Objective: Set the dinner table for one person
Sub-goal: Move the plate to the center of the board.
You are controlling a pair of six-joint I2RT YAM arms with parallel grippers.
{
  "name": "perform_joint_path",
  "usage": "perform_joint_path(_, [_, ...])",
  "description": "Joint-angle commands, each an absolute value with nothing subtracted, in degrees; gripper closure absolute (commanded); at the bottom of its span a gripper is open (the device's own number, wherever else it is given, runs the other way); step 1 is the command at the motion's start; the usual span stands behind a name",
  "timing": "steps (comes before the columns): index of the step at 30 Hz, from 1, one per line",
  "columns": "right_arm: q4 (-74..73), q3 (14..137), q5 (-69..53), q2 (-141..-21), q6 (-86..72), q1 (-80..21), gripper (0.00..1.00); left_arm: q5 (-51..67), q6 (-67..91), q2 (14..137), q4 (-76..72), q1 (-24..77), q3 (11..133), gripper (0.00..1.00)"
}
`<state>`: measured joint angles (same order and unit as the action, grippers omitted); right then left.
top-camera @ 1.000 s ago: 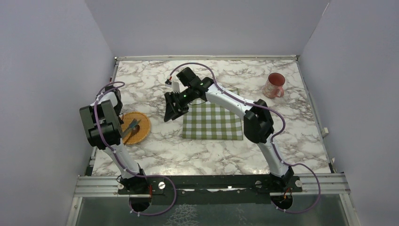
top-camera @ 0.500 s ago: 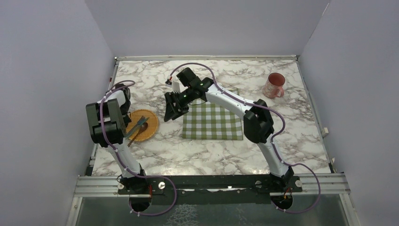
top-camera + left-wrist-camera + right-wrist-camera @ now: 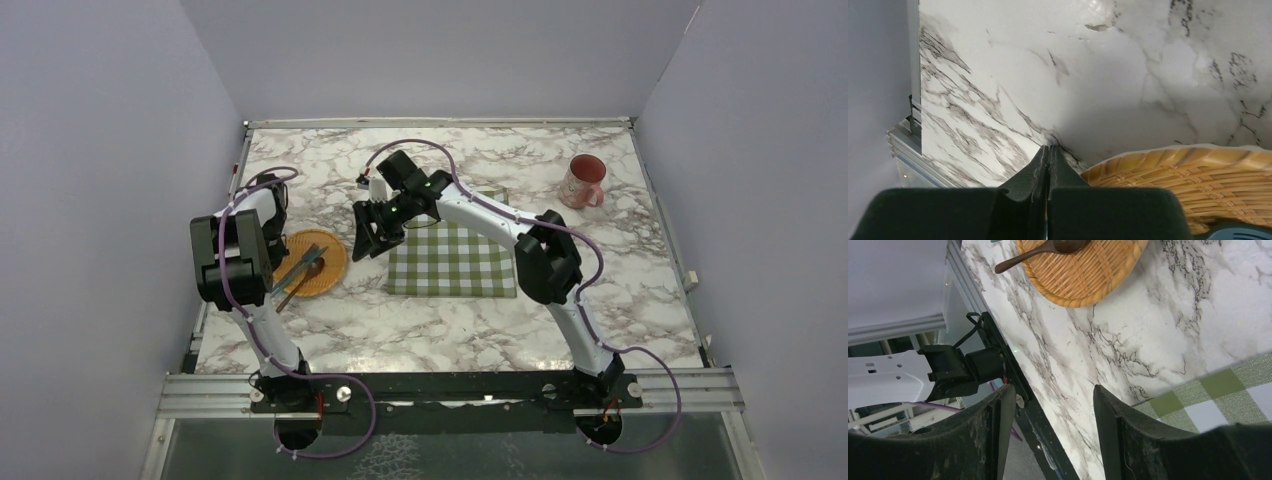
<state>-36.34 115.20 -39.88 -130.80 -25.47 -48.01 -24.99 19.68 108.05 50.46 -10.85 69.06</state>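
Observation:
The dinner table (image 3: 450, 320) is white marble with grey veins. A round wicker plate (image 3: 314, 263) lies at its left, carrying a grey fork (image 3: 301, 264) and a brown wooden spoon (image 3: 297, 286). My left gripper (image 3: 1049, 148) is shut with nothing in it, its tip down at the tabletop against the wicker plate (image 3: 1188, 170) on that plate's left rim. My right gripper (image 3: 365, 238) hangs open and empty above the left edge of the green checked cloth (image 3: 450, 258). In the right wrist view the plate (image 3: 1083, 270) and spoon (image 3: 1038, 250) lie beyond the open right gripper (image 3: 1053, 390).
A pink mug (image 3: 583, 181) stands at the back right of the table. Grey walls close in the left, back and right sides. The metal frame (image 3: 450, 385) with both arm bases runs along the near edge.
The wicker plate with its fork and spoon has slid to the right, toward the cloth, with my shut left gripper behind it. My right gripper has shifted slightly.

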Motion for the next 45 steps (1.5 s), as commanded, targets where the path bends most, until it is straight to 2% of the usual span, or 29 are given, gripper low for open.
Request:
perform_joint_path(1, [-34.01,115.0,-37.58,-131.43,-25.64,-47.97,0.37,-19.61,21.76,107.48,50.71,-9.01,69.73,1.0])
perform_joint_path(26, [-34.78,121.77,-28.81,-137.28,-26.28,-47.12,0.38,-12.55,23.94,105.9,54.47,-2.64,74.13,1.0])
perform_joint_path(34, [-38.3,119.07,-17.99,-133.49,-29.72,-46.28,0.38,-10.97,25.2,105.91,54.73,-0.18,73.84,1.0])
perform_joint_path(45, [-36.95,115.24,-16.3,-132.69,-30.6,-46.0,0.38,-10.13,26.08,105.53,55.15,2.31,73.3,1.0])
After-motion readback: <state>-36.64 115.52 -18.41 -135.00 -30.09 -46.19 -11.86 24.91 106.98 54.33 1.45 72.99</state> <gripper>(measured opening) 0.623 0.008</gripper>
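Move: Just right of the left hand's shut fingertips, which stand at its outer rim, lies the plate, its middle about 10 cm to the right, 1 cm ahead and barely 1 cm below. The fork lies on it about 6 cm right of that hand and level with it, the spoon 7 cm right and 5 cm back. From the open right hand the plate is some 22 cm left, 1 cm ahead and 12 cm below; the checked cloth's middle is 16 cm right, 6 cm ahead and equally low. Pushing on against the plate's left rim with shut fingertips, the left hand slides about 10 cm right, easing some 3 cm forward and 1 cm up midway. The right hand, fingers staying wide open, closes in on the plate's right side, going about 7 cm down and 7 cm forward, then a little right, while its wrist turns roughly 20 degrees clockwise and tips. ##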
